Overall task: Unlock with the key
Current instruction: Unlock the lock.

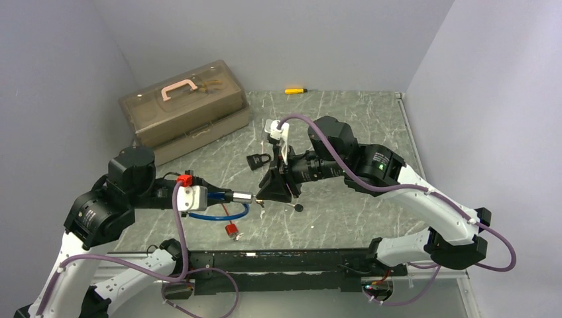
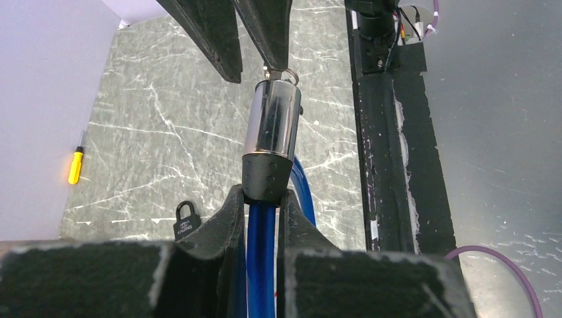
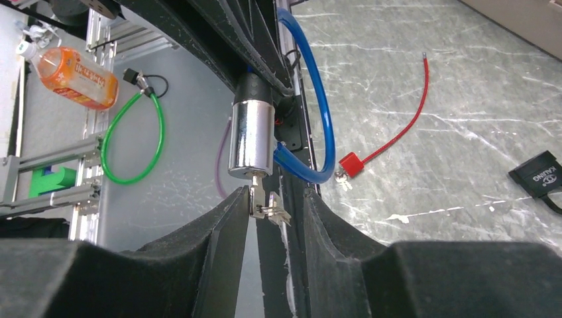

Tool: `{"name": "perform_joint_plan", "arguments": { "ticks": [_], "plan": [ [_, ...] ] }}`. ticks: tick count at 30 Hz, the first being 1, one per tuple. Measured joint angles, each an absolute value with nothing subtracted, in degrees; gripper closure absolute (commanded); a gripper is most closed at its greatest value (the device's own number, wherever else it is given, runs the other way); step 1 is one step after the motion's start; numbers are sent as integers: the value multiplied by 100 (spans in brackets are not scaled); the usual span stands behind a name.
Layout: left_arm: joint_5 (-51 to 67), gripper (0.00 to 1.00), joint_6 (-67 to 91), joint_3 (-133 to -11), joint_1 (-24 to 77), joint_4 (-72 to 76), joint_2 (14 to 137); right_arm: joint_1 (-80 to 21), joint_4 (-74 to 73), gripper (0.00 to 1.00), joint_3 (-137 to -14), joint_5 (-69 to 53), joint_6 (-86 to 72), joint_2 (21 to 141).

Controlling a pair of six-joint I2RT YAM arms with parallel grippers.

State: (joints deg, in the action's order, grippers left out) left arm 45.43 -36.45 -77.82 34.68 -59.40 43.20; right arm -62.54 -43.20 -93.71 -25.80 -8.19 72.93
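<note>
A blue cable lock with a chrome cylinder hangs above the table. My left gripper is shut on the blue cable just behind the cylinder's black collar. The key sits in the cylinder's free end, and a second key dangles from its ring. My right gripper faces the cylinder end-on, and its jaws straddle the key. Its left finger lies against the key's head. The right finger stands apart from it.
A red cable lock lies on the table below the blue one. A black padlock lies mid-table. A brown toolbox stands far left. At the back lies a yellow screwdriver.
</note>
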Motion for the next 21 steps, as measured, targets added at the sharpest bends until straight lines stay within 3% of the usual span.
{"name": "perform_joint_plan", "arguments": {
  "ticks": [6, 11, 21],
  "plan": [
    [4541, 100, -3647, -7846, 3457, -5940, 4324, -6230, -4305, 75, -9356, -2663, -860, 7306],
    [4512, 100, -3701, -7850, 3446, -5942, 4335, -6195, -4252, 100, -9336, -2871, -937, 7371],
    [4160, 100, -4228, -7957, 3483, -6095, 4423, -5507, -3173, 100, -8488, -3955, -1940, 7323]
  ]
}}
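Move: The key already stands in the end of the blue lock's silver cylinder, between the right hand's open fingertips, about 1 cm to its left; the cylinder's middle is some 4 cm left, both level in height. The red lock body lies roughly 6 cm ahead and 10 cm left, the black padlock about 27 cm ahead and 2 cm left, both some 35 cm below. For the left hand, holding the blue lock, the key is about 8 cm right and 2 cm lower. The right fingers shut on the key, then roll about 15 degrees, forward side dipping, sinking some 1.5 cm. ##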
